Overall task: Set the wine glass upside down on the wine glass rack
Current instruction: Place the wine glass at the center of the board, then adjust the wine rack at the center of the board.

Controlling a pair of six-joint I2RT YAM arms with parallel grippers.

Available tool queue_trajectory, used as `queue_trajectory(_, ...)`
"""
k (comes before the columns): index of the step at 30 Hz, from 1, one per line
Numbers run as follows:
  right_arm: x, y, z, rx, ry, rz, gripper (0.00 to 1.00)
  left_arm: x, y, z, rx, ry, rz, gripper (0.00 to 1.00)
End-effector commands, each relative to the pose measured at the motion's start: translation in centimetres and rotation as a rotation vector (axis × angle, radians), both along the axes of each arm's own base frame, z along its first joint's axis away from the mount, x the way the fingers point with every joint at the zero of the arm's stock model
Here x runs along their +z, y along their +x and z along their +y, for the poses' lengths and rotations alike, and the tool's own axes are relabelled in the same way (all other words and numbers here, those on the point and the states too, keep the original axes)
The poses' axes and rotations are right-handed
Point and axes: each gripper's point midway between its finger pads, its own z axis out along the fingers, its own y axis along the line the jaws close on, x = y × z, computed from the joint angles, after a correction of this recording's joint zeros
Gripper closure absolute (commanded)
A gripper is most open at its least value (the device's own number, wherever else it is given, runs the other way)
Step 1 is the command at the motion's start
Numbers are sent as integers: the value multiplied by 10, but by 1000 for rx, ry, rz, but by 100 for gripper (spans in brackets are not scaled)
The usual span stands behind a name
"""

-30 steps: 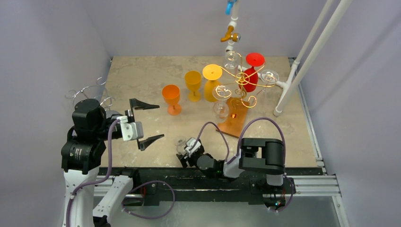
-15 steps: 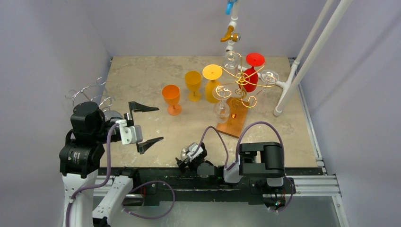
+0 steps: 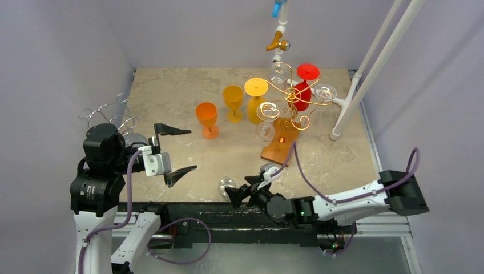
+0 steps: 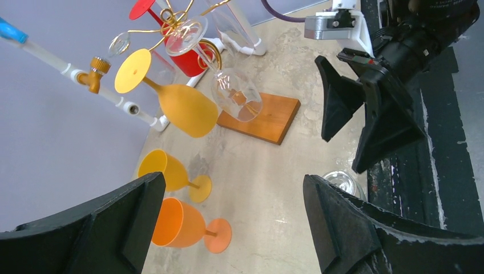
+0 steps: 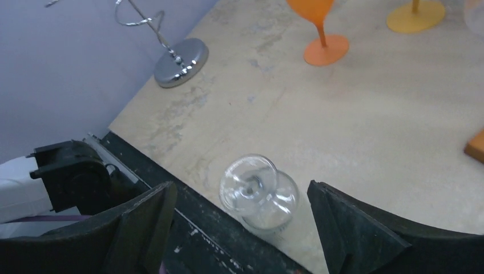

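Observation:
A clear wine glass (image 5: 258,191) rests at the table's front edge with its foot towards the right wrist camera; I cannot tell whether it lies or stands. My right gripper (image 5: 241,187) is open, a finger on either side of the glass and apart from it. From above, the right gripper (image 3: 244,188) sits just right of the glass (image 3: 226,184). The gold wire wine glass rack (image 3: 291,94) on its wooden base (image 3: 281,144) carries yellow, red and clear glasses upside down. My left gripper (image 3: 193,149) hangs open and holds nothing, left of the glass.
An orange glass (image 3: 207,119) and a yellow glass (image 3: 233,101) stand upright mid-table. A silver wire stand (image 3: 108,111) sits at the left edge. White pipes (image 3: 365,74) rise at the right, and a tap pipe (image 3: 278,40) rises behind the rack.
My right gripper has opened wide and drawn back to the right of the clear glass, and the arm's elbow has swung far out to the right. The left arm has barely shifted.

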Motion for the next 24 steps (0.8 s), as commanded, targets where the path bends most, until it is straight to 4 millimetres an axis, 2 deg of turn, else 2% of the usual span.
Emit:
queue_trajectory(1, -70, 5, -68, -192, -88, 233, 11, 17, -7, -1, -14, -21, -48, 0)
queue_trajectory(4, -87, 8, -102, -305, -51, 338, 34, 17, -7, -2, -16, -22, -47, 0)
queue_trajectory(5, -100, 11, -127, -381, -92, 364, 38, 17, -7, -2, -16, -22, -46, 0)
queue_trajectory(9, -109, 15, -165, -552, -31, 459, 51, 17, -6, -2, -20, -23, -43, 0)
queue_trajectory(11, -108, 20, -173, -596, -36, 457, 52, 17, -5, -2, -23, -23, -42, 0)
queue_trajectory(13, -116, 30, -182, -650, -62, 473, 54, 15, -4, -2, -22, -22, -35, 0)
queue_trajectory(16, -124, 48, -173, -633, -95, 484, 57, 13, -3, -2, -21, -20, -35, 0)
queue_trajectory(18, -129, 57, -180, -672, -118, 496, 61, 12, -3, -2, -18, -18, -33, 0)
queue_trajectory(24, -131, 93, -186, -732, -184, 473, 65, 7, -1, -1, -12, -12, -29, 0)
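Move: The rack's wooden board, the likely target, lies about 20 cm ahead of the right hand, some 15 cm to its right and 18 cm lower. The clear wine glass it has already let go of stands roughly 4 cm ahead, 5 cm left and 14 cm below. A hanging clear glass is about 20 cm ahead, 9 cm right and 5 cm below. From the idle left hand the board lies some 18 cm ahead, 31 cm right and 36 cm lower. Towards the near end of the rack's wooden board swings the empty right hand: about 19 cm to the right, away from the standing wine glass, while sinking some 13 cm, then curving forward in the later part. The wrist turns clockwise about 40 degrees and tips the fingers down; they close from wide to under half open, gripping nothing and stopping short of the board's near edge. ##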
